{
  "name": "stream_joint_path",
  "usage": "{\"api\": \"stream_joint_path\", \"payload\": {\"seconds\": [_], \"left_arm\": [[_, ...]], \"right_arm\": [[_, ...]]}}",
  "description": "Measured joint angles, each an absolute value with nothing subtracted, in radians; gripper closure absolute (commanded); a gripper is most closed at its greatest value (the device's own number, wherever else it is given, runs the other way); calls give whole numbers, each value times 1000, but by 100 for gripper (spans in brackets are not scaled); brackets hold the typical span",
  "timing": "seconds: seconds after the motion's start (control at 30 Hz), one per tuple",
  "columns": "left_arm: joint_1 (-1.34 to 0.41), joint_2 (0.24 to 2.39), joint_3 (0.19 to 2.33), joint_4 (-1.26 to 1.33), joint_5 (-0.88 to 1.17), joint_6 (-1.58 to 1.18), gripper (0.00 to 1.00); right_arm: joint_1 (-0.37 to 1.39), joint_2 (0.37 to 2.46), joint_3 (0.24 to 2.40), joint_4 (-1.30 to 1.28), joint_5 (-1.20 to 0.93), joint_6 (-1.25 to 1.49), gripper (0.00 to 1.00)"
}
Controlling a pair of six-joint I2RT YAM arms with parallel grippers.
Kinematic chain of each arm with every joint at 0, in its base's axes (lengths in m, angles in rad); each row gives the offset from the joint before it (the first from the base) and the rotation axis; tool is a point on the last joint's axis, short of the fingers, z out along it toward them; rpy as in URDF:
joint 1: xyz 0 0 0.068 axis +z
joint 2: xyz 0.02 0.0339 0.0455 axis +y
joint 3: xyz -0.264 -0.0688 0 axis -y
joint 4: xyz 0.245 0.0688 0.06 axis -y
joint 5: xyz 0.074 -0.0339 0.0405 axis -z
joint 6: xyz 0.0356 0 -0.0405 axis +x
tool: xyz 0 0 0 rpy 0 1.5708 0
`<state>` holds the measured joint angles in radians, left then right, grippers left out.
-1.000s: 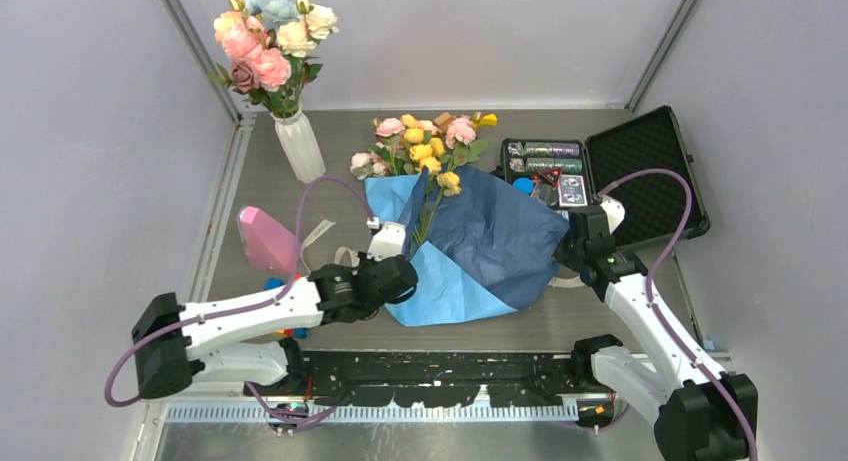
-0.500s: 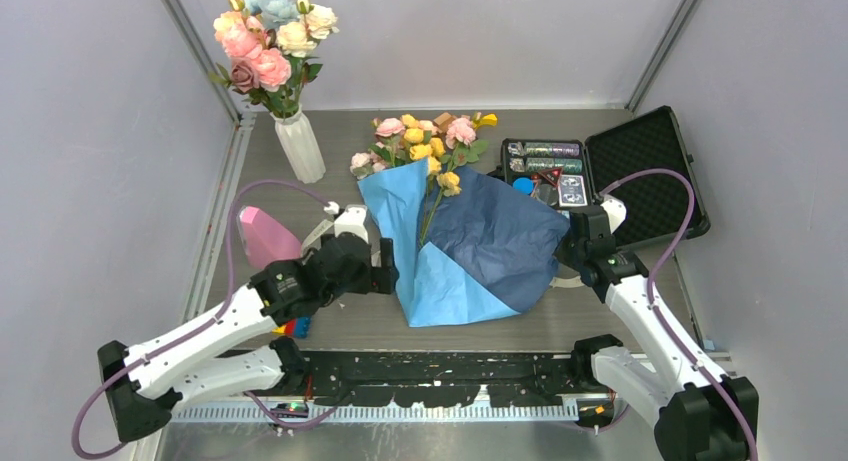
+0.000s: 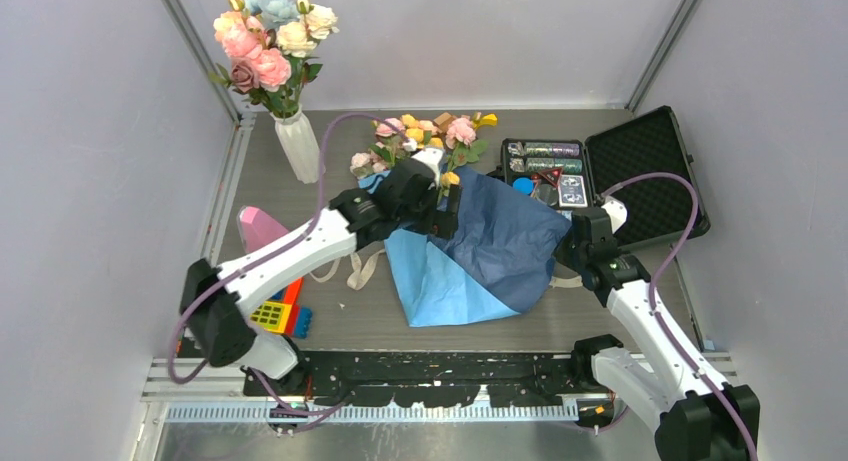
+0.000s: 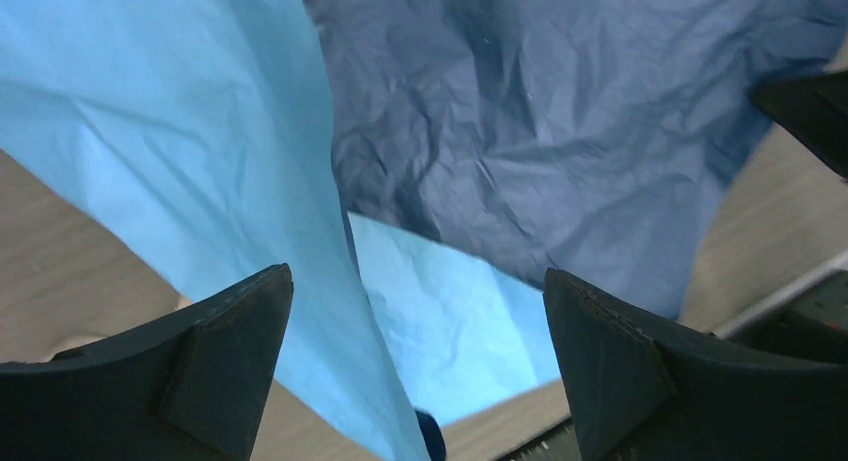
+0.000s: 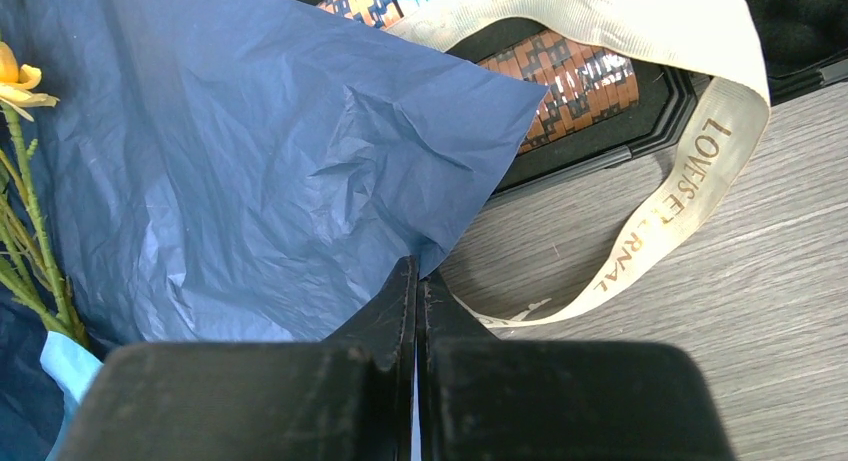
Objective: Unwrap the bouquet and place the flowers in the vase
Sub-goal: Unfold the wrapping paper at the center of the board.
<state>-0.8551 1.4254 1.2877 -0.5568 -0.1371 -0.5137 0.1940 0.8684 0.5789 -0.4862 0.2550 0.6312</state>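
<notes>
The bouquet lies mid-table. Its paper wrap [image 3: 500, 231] is spread out, dark blue inside and light blue along the near edge. The flowers [image 3: 430, 133], yellow and pink roses, lie at its far end. My left gripper [image 3: 447, 213] hovers open over the wrap just below the blooms. In the left wrist view an upright light blue fold [image 4: 250, 151] rises between its wide-apart fingers [image 4: 230, 361]. My right gripper [image 3: 572, 243] is shut on the wrap's right corner [image 5: 440, 131]. A yellow rose [image 5: 15, 81] and stems show at the left. The white ribbed vase [image 3: 298, 146] stands back left with bigger blooms in it.
A cream ribbon [image 3: 358, 269] lies loose left of the wrap, and another strip [image 5: 690, 181] lies by the right gripper. An open black case [image 3: 600, 176] sits right of the wrap. A pink cone block [image 3: 262, 233] and coloured toy blocks [image 3: 278, 316] lie at the left.
The left gripper opened and let go of the light blue flap. It then swung away from me and to the right, ending over the wrap near the blooms. The right gripper stayed put.
</notes>
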Motion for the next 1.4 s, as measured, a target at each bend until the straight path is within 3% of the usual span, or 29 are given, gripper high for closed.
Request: {"api": "stream_joint_path", "payload": {"seconds": [0.23,0.37,0.57,0.9,1.1,1.4], "left_arm": [[-855,1665,1475,-585,-303,-372,1],[-855,1712,1508,-606,-372,-307,11],[-855,1766,1537,-612,-392,-264,40],[-855,1790,1539,-623,-424,-225,99],[-847,1770,1506,-625,-460,-220,100],[-768,1576,1276,-638,-463,-261,100]], "right_arm": [[194,855,570,-481,245,636,100],[194,855,562,-477,245,638,100],[194,855,556,-470,244,639,100],[194,855,556,-464,247,640,100],[194,823,547,-463,275,642,100],[194,818,546,-464,319,638,100]]}}
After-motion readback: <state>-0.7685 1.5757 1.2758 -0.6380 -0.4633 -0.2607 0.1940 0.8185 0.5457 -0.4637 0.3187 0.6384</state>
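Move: The loose edge of the light-blue flap, still folded over the stems, lies about 7 cm ahead of the open left hand, neither left nor right of it and some 5 cm lower. The flower heads are roughly 15 cm ahead and 4 cm left, and the ribbon loops 9 cm back and 16 cm left. The right hand keeps the navy corner pinched; from there the flap edge is about 9 cm ahead, 23 cm left and slightly higher. The left fingers close on the light-blue flap's loose edge and pinch it, after the open hand has reached about 8 cm forward and 5 cm down to it, rolling some 25 degrees so that its left side rises. Keeping the pinch, they draw the edge roughly 8 cm left and a little back, off the stems, while the right hand holds the navy corner almost still. ##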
